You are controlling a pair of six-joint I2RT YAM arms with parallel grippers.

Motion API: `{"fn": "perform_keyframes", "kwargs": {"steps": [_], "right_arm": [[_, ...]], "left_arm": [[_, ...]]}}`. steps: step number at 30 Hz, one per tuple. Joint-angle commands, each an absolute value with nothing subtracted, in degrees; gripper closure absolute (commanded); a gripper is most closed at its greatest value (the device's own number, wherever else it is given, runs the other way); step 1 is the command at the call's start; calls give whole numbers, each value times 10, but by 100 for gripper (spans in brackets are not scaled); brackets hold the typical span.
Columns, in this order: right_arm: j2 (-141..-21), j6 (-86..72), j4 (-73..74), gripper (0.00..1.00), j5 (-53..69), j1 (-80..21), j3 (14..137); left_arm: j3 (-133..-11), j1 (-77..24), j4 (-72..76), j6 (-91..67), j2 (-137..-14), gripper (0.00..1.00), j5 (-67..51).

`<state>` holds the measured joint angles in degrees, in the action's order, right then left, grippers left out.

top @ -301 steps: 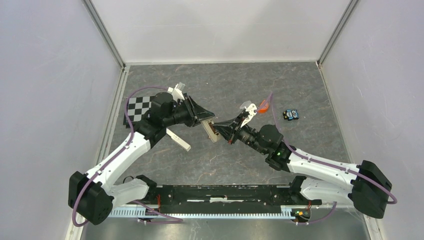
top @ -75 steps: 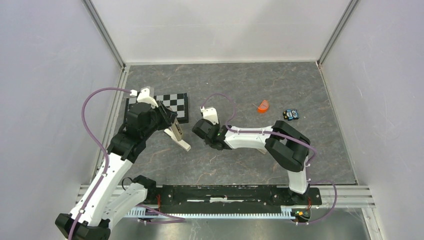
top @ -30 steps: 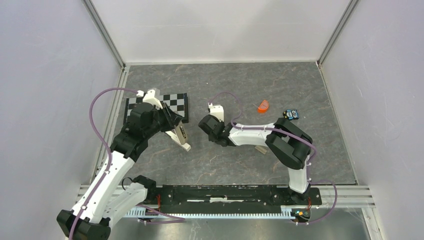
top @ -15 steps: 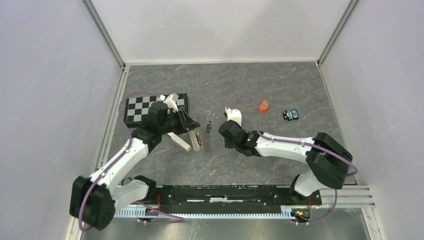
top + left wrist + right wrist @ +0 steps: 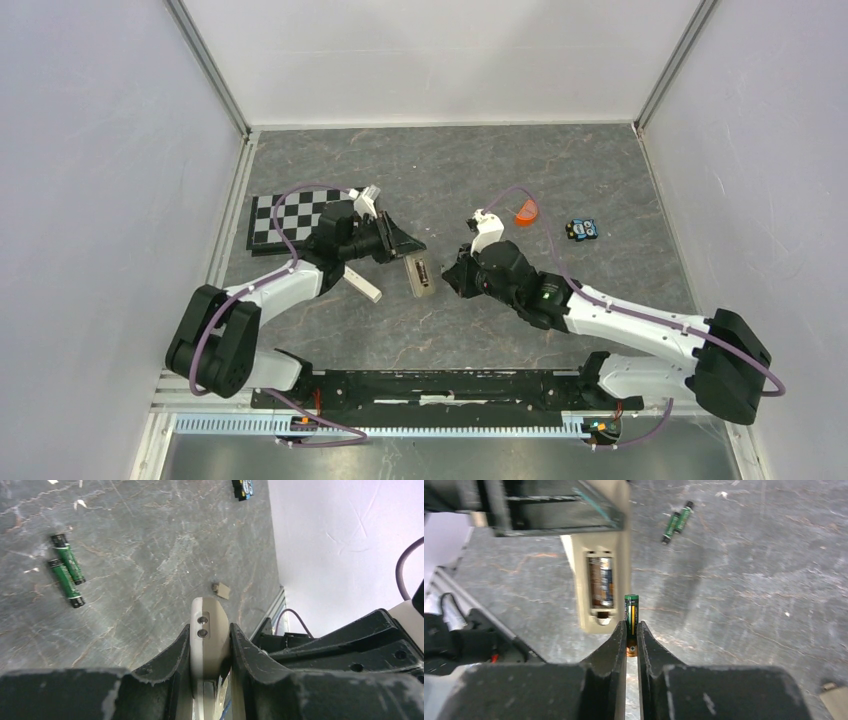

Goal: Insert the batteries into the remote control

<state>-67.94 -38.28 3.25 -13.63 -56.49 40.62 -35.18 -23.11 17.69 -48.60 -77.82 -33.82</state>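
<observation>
My left gripper is shut on the remote control, holding it off the floor with its tan back and open battery recess facing the right gripper. In the left wrist view the remote control is pinched between both fingers. One battery seems to lie in the recess. My right gripper is shut on a green battery, which points at the remote's lower end, just right of the recess. Two more batteries lie side by side on the floor beyond; the left wrist view shows these batteries too.
A white strip lies on the floor beside the left arm, and a checkerboard lies behind it. An orange piece and a small blue-black object sit at the back right. A small tan chip lies on the floor.
My left gripper has carried the remote control right, toward the middle. My right arm has swung back to the right and now faces the remote with the battery.
</observation>
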Motion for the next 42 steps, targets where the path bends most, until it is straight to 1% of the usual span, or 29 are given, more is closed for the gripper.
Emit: {"fn": "perform_keyframes", "kwargs": {"steps": [1,8,16,24,30,33,36,39,42], "right_arm": [[-654,-370,-38,87,-66,-563,396],[-677,-367,-57,87,-47,-564,407],[-693,-366,-62,86,-38,-563,421],[-706,-369,-43,81,-31,-564,435],[-705,-375,-31,69,-26,-564,445],[-699,-382,-25,64,-27,-564,450],[-685,-388,-27,56,-36,-563,450],[-668,-399,-32,44,-52,-563,446],[-655,-408,-38,41,-58,-560,446]], "left_arm": [[-344,-238,283,-531,-789,98,-390],[-337,-244,327,-569,-790,98,-421],[-318,-247,380,-606,-787,98,-431],[-317,-247,395,-620,-774,98,-430],[-316,-247,407,-636,-769,98,-432],[-315,-247,417,-648,-767,98,-433],[-316,-247,426,-664,-764,98,-434],[-315,-247,440,-692,-760,98,-437],[-313,-247,458,-729,-750,98,-438]]}}
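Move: The right hand, already holding a green battery, has the open battery bay of the remote about 6 cm to its left, level front to back and some 2 cm lower; a battery already lies in that bay. Two loose green batteries lie about 7 cm ahead and 5 cm to the left of the right hand, and the beige cover some 17 cm right and 7 cm back, all roughly 13 cm below. From the left hand, which grips the remote's far end, the bay is about 5 cm back, 1 cm right and 2 cm lower. The right hand carries its battery about 4 cm left, first also up and a little back, into the remote's open bay, then spreads its fingers to let go and rises to about 5 cm above its starting height. Meanwhile the left hand keeps its grip on the remote and brings it towards the right hand, some 2 cm right and back, lifting about 5 cm in two stages and rolling some 15 degrees so that its right side comes up. ##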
